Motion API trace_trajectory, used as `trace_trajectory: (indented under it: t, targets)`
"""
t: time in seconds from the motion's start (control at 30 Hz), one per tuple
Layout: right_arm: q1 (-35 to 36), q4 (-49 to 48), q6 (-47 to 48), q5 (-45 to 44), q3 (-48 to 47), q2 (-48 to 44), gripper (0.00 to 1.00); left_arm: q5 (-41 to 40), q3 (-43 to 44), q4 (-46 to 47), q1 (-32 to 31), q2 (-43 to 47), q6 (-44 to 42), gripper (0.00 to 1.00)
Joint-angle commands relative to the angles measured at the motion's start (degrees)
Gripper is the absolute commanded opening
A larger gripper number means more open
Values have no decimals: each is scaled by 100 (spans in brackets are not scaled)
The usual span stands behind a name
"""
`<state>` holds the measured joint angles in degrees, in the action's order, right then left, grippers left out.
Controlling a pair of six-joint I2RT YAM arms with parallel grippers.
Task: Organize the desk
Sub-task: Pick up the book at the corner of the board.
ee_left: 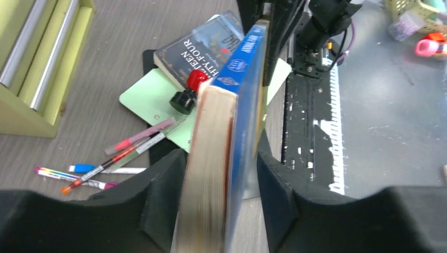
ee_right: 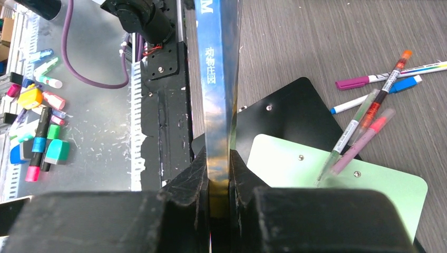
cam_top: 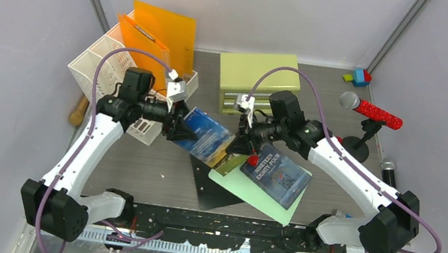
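A blue book (cam_top: 207,136) hangs tilted above the desk (cam_top: 136,167) between the two arms. My right gripper (cam_top: 239,143) is shut on its lower edge; in the right wrist view the pads (ee_right: 196,174) pinch the spine (ee_right: 219,79). My left gripper (cam_top: 182,130) straddles the book's other end. In the left wrist view the page block (ee_left: 208,158) lies against the left finger (ee_left: 163,174). A gap shows between the blue cover (ee_left: 245,79) and the right finger (ee_left: 274,174), so these jaws are open.
A dark "Nineteen Eighty-Four" book (cam_top: 275,175) lies on a green clipboard (cam_top: 251,193) over a black clipboard (cam_top: 215,191). Several pens (ee_left: 132,150) lie beside them. Behind are a yellow-green drawer cabinet (cam_top: 259,72), a white basket (cam_top: 101,63) with orange folders (cam_top: 161,35), and a red microphone (cam_top: 372,111).
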<state>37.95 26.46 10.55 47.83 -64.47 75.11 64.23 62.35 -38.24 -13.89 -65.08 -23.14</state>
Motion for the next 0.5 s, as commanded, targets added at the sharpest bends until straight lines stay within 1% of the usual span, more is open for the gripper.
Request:
trace_trajectory:
  t: [0.0, 0.07, 0.1, 0.17, 0.23, 0.3, 0.33, 0.37, 0.4, 0.43, 0.47]
  targets:
    - [-49, -621, 18, 56, 18, -294, 0, 494, 389, -904, -17, 74, -828, 42]
    - [-51, -693, -9, 11, 60, -287, 2, 416, 393, -962, -17, 135, -853, 8]
    - [-56, -716, -17, -39, 86, -276, 2, 323, 386, -922, -17, 187, -801, 0]
    - [-53, -781, -41, -146, 124, -275, 6, 88, 411, -909, -17, 299, -805, 0]
    - [-52, -820, -43, -299, 142, -282, 9, -206, 587, -1234, -30, 383, -1285, 0]
    - [-51, -827, -44, -455, 152, -296, 19, -472, 871, -1798, -35, 432, -1936, 0]
    - [-51, -827, -44, -505, 160, -311, 27, -600, 1035, -2031, -35, 434, -2173, 0]
    - [-51, -826, -44, -607, 166, -316, 32, -749, 1188, -2222, -35, 440, -2334, 0]
    - [-51, -826, -44, -681, 176, -331, 34, -873, 1353, -2394, -35, 438, -2481, 0]
    - [-51, -837, -53, -711, 183, -340, 41, -1005, 1518, -2588, -35, 427, -2669, 0]
    - [-51, -850, -61, -762, 198, -342, 46, -1056, 1683, -2809, -35, 408, -2896, 0]
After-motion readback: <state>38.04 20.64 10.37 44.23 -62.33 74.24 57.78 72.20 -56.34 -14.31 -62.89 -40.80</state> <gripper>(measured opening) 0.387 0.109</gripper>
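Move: The book (Animal Farm) hangs in my right hand's shut fingers, its middle about 8 cm to that hand's left. From my left hand, which already straddles the book's other end, the middle lies about 8 cm right, 3 cm back and 2 cm lower. The pens lie 6 cm right, 4 back and 18 below my left hand; the white rack 24 cm left, 13 ahead. Nineteen Eighty-Four lies 16 cm right and 11 back of my right hand, well below. I shut my left fingers on the end of the book while that hand eases back about 1.5 cm, then lift it some 2 cm and draw it left as much, rolling its forward side up roughly 10 degrees. Once the left grip has closed, my right fingers start to part around their end of the book, that hand slipping about 1.5 cm forward. ##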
